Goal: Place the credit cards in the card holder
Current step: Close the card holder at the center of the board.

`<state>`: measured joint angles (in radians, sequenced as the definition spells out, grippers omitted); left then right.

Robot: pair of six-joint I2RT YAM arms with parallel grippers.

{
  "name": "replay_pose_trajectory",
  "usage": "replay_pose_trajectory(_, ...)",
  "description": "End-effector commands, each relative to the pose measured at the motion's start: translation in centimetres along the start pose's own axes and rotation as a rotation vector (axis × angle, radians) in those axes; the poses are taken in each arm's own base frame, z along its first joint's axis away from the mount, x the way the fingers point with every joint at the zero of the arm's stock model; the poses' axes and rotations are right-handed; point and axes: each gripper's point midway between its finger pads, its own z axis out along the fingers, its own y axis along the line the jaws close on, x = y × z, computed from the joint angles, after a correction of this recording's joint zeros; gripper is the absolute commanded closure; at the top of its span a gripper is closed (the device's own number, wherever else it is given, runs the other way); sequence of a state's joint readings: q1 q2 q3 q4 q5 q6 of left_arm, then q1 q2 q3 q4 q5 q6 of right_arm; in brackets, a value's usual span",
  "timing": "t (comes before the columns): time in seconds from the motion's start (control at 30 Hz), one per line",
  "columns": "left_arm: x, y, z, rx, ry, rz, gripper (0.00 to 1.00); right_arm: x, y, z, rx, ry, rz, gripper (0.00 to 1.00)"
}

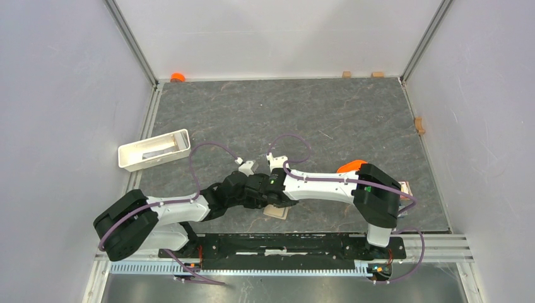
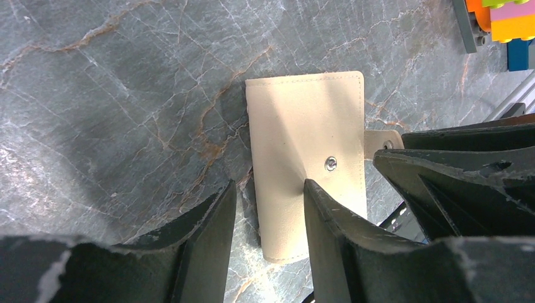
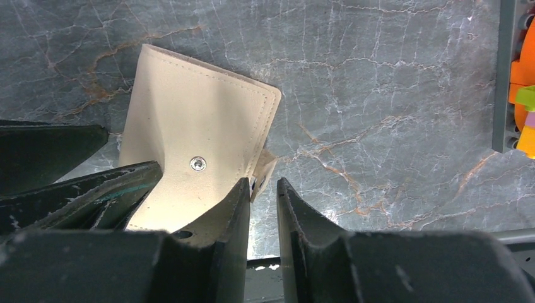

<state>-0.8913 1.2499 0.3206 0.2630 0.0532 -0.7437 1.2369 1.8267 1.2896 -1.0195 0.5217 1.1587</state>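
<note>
The card holder (image 2: 296, 139) is a closed beige wallet lying flat on the stone table, its metal snap facing up. My left gripper (image 2: 269, 183) is open and straddles the holder's left edge. One finger rests on the table, and the other finger (image 2: 328, 221) presses a dent into the cover. My right gripper (image 3: 263, 180) is open by a narrow gap, with the holder's snap tab (image 3: 265, 165) at its left fingertip. From above, both grippers meet over the holder (image 1: 277, 213). A pale flat piece (image 1: 404, 187) beside the right arm may be the credit cards; I cannot tell.
A white tray (image 1: 154, 149) stands at the left. Coloured toy bricks on a grey plate (image 3: 518, 76) lie right of the holder, behind the right arm. The black base rail (image 1: 284, 243) runs along the near edge. Small wooden blocks (image 1: 419, 125) sit by the walls.
</note>
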Motion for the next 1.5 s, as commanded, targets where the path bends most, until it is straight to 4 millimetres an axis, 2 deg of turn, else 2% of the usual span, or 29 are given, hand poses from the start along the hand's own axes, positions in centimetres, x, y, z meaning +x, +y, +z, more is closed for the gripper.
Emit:
replay_pose_trajectory(0.0,2.7,2.7,-0.4,-0.106,0.081,0.001,0.49,-2.5,2.2,-1.1,-0.061,-0.080,0.062,0.73)
replay_pose_trajectory(0.3,2.7,2.8,-0.4,-0.106,0.081,0.003,0.49,-3.1,2.6,-1.4,-0.067,-0.097,0.068,0.74)
replay_pose_trajectory(0.57,2.7,2.7,-0.5,-0.104,0.077,0.003,0.49,-3.0,2.9,-1.3,-0.067,-0.092,0.059,0.80)
replay_pose_trajectory(0.83,2.7,2.7,-0.5,-0.104,0.077,0.002,0.49,-2.8,3.0,-1.0,-0.074,-0.090,0.057,0.92)
replay_pose_trajectory(0.93,2.7,2.7,-0.5,-0.105,0.079,0.003,0.49,-2.6,3.1,-0.8,-0.088,-0.091,0.063,1.00)
replay_pose_trajectory(1.47,3.0,2.8,-0.3,-0.107,0.089,0.004,0.52,-2.9,3.9,-0.7,-0.279,-0.190,0.111,1.00)
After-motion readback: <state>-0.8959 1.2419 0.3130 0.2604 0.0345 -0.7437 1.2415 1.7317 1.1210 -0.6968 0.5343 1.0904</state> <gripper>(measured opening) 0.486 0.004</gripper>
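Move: The snap stud on the closed card holder lies about 3 cm left of the right hand, 1 cm ahead and 2 cm below. Its loose strap stands right at the right fingertips, 1 cm below the hand point; the holder's middle is some 5 cm left and 1 cm ahead. From the left hand, whose fingertip already rests on the holder, the stud is roughly 4 cm right, level ahead, 1 cm below. Right fingers shut on the strap and fold it about 3 cm left and down towards the stud. ##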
